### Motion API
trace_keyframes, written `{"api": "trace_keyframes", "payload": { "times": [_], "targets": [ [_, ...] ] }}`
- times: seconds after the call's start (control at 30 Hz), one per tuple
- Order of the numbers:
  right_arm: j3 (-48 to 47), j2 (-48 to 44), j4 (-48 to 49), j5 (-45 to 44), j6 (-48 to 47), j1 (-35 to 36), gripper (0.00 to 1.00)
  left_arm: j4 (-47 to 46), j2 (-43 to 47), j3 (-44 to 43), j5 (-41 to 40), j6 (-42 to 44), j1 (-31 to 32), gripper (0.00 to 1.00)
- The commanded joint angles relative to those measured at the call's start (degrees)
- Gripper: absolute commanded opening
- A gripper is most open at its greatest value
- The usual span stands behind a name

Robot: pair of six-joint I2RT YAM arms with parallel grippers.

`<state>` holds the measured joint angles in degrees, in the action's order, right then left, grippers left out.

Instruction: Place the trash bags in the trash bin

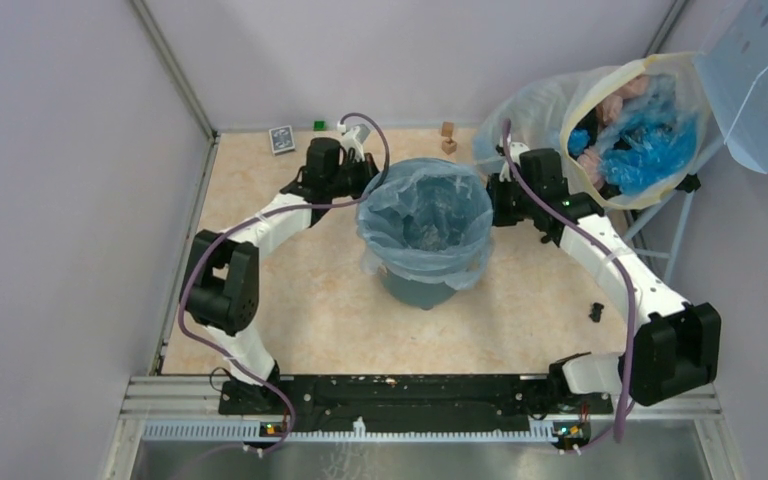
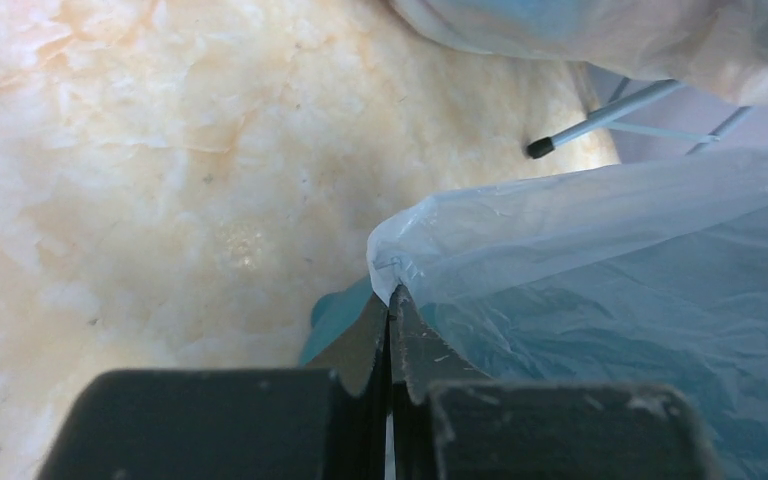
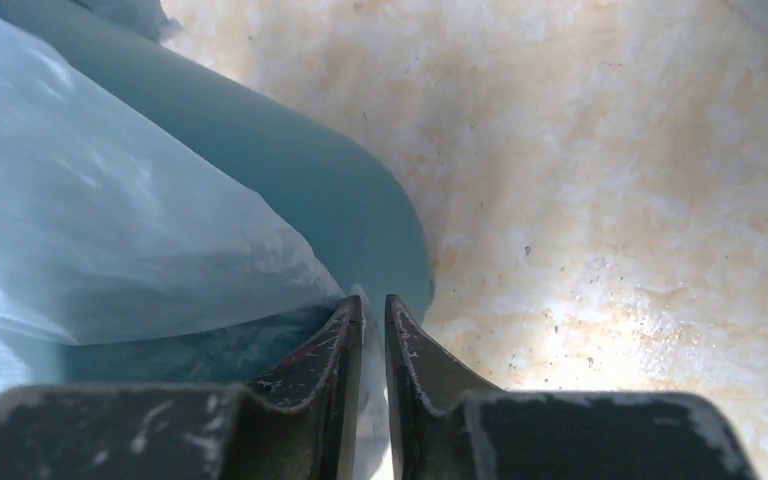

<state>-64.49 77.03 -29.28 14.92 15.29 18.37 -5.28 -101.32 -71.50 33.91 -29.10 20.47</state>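
Note:
The pale blue trash bag (image 1: 425, 215) lines the teal trash bin (image 1: 418, 290) at mid-table, its mouth spread open and folded over the rim. My left gripper (image 1: 365, 185) is shut on the bag's left edge; in the left wrist view the jaws (image 2: 391, 300) pinch the bag (image 2: 610, 260) above the bin's rim (image 2: 335, 315). My right gripper (image 1: 493, 200) is opening slightly at the bag's right edge; in the right wrist view the jaws (image 3: 372, 305) have a strip of the bag (image 3: 110, 240) between them beside the bin's wall (image 3: 340, 200).
A big cloudy-white sack (image 1: 625, 130) with blue and pink contents hangs on a stand at the back right. A card box (image 1: 281, 139), a green block (image 1: 319, 125) and two wooden blocks (image 1: 448, 137) lie along the back wall. A small black part (image 1: 596, 311) lies at the right.

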Motion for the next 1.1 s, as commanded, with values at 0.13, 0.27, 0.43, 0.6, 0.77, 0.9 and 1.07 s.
{"api": "trace_keyframes", "payload": {
  "times": [0.13, 0.27, 0.43, 0.6, 0.77, 0.9, 1.07],
  "targets": [
    [-5.77, -4.81, -2.14, -6.81, -0.83, 1.35, 0.32, 3.55, 11.22, 6.07, -9.92, 3.28, -3.04, 0.00],
    [-11.21, -5.33, -3.19, -8.79, -5.07, 1.33, 0.39, 3.88, 10.80, 8.45, -9.44, 3.62, -5.09, 0.00],
    [-16.20, -5.09, 1.09, -3.32, -10.62, 1.32, 0.43, 2.99, 8.30, 9.19, -8.91, 3.76, -5.26, 0.00],
    [-22.16, -2.67, 4.92, 9.98, -17.18, 1.39, 0.51, 0.81, 7.08, 9.75, -8.74, 1.80, -5.26, 0.00],
    [-24.38, 1.72, 8.67, 20.91, -24.18, 1.63, 0.49, -2.27, 7.34, 11.88, -8.17, 0.58, -5.29, 0.00],
    [-30.21, 8.43, 4.44, 19.71, -23.08, 1.91, 0.47, -3.43, 5.79, 13.27, -8.03, 0.50, -5.26, 0.00],
    [-30.68, 11.37, 3.97, 21.40, -26.47, 4.16, 0.57, -2.34, 2.25, 12.83, -8.32, 1.46, -5.27, 0.00]
  ]
}}
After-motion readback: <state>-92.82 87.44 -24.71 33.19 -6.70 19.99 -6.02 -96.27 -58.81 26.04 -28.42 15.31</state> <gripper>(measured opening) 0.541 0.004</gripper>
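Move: The left hand still pinches the bag's left edge; the bin's left rim lies some 5 cm back and 3 cm below, level sideways. The bag's far-right rim, which the right hand goes over, is about 11 cm ahead of that hand, 6 cm left and level in height. The bin's mouth centre lies about 14 cm to the right hand's left, 1 cm ahead and 2 cm below. The wooden blocks stand some 30 cm ahead of it, 8 cm left, 19 cm below. Right hand opens, rises about 16 cm, arcing forward-left above the far-right rim; left hand pulls bag left, down. ##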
